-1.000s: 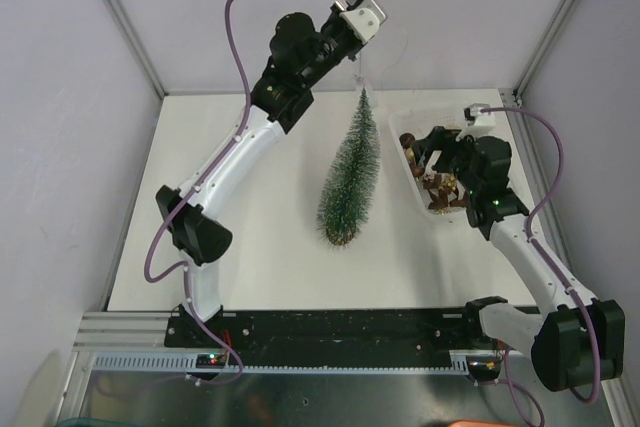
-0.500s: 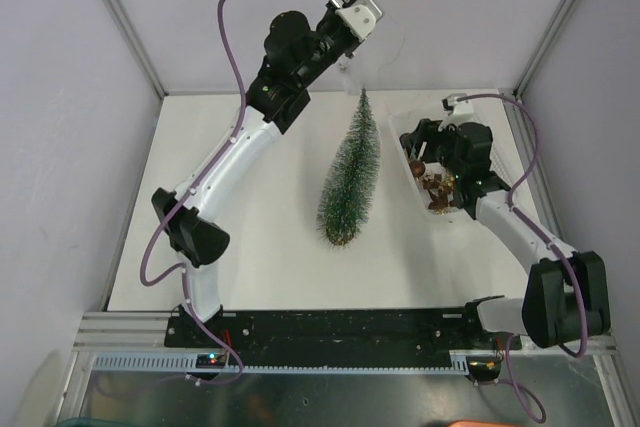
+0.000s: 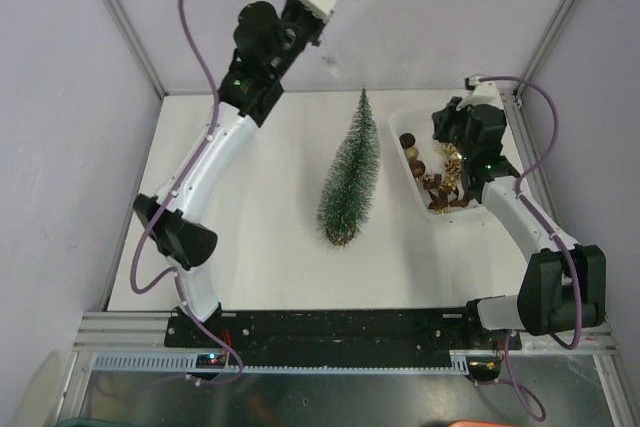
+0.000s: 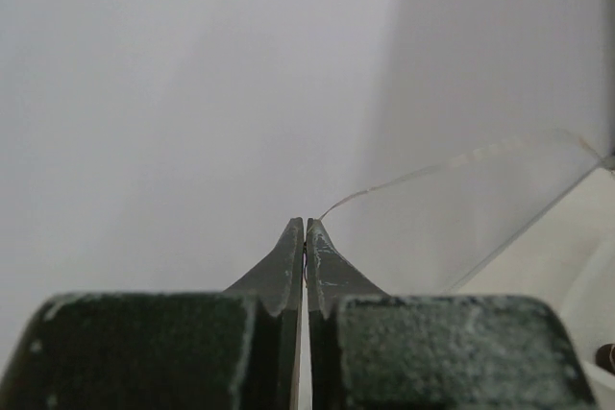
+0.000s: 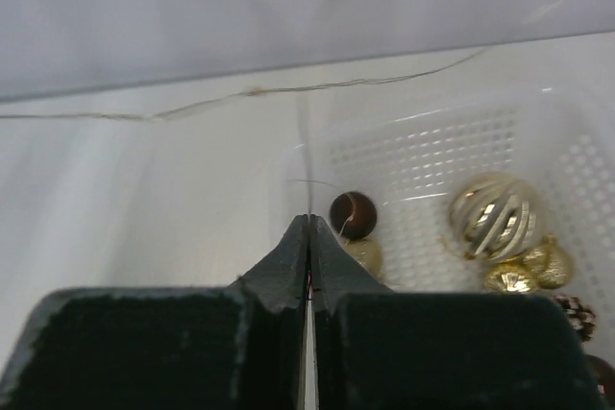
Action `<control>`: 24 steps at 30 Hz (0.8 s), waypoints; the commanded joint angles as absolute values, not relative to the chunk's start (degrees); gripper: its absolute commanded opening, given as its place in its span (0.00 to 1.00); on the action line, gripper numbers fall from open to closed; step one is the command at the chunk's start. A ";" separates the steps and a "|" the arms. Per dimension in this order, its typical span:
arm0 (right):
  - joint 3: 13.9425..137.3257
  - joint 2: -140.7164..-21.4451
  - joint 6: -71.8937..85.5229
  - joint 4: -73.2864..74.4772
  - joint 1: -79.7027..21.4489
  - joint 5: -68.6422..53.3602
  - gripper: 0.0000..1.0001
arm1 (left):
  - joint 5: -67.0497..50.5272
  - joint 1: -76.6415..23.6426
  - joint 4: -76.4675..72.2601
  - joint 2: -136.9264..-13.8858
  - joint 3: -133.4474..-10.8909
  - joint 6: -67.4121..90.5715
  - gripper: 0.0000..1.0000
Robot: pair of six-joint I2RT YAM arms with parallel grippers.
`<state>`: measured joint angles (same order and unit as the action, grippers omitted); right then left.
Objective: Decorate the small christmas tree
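Observation:
The small christmas tree [image 3: 350, 172] stands upright mid-table, bare of ornaments, on its brown base [image 3: 340, 237]. My left gripper [image 3: 318, 42] is raised by the back wall, up and left of the treetop. It is shut on a thin wire [image 4: 432, 172] that leaves its tips [image 4: 305, 223] and runs off to the right. My right gripper [image 3: 440, 130] hovers over the far left corner of the white basket [image 3: 425, 205]. Its jaws [image 5: 308, 218] are pressed together, with a fine wire strand rising from the tips. More of the wire [image 5: 288, 88] stretches across behind.
The basket wall [image 5: 423, 151] holds a brown bauble [image 5: 353, 215], a gold openwork bauble [image 5: 490, 213] and several smaller gold and brown ones. Lilac walls close in the back and sides. The arm bases sit on the black rail [image 3: 340, 327] at the near edge.
My left gripper has swung left and back, away from the treetop, still shut. My right gripper has moved to the basket's far end and closed from wide open.

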<state>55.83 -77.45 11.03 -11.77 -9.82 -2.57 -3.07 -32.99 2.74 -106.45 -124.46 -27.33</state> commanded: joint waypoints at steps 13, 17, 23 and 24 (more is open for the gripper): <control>59.57 -77.31 41.64 -25.90 11.13 -42.46 0.00 | -0.78 -18.73 4.78 -89.62 -101.16 -18.95 0.00; 59.58 -76.97 43.77 -28.29 11.40 -44.96 0.00 | -2.19 -18.17 4.76 -88.33 -97.75 -18.43 0.00; 59.71 -76.15 43.18 -27.09 12.45 -42.23 0.00 | -3.09 -16.96 4.85 -86.45 -93.89 -17.45 0.00; 59.83 -75.91 41.59 -25.59 12.33 -41.11 0.00 | -3.70 -16.56 4.84 -85.98 -93.35 -17.07 0.00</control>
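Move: Each hand already pinches the thin light string. The tree's middle lies some 23 cm back, 3 cm right and 24 cm below the left hand; from the right hand it is about 20 cm back, 19 cm left and 4 cm above. The basket sits roughly 6 cm right, 1 cm ahead and 11 cm below the right hand. Both keep pinching the string: left sweeps left 15 cm, then sinks 13; right rises 8, rolling left-side-up 30 degrees. ##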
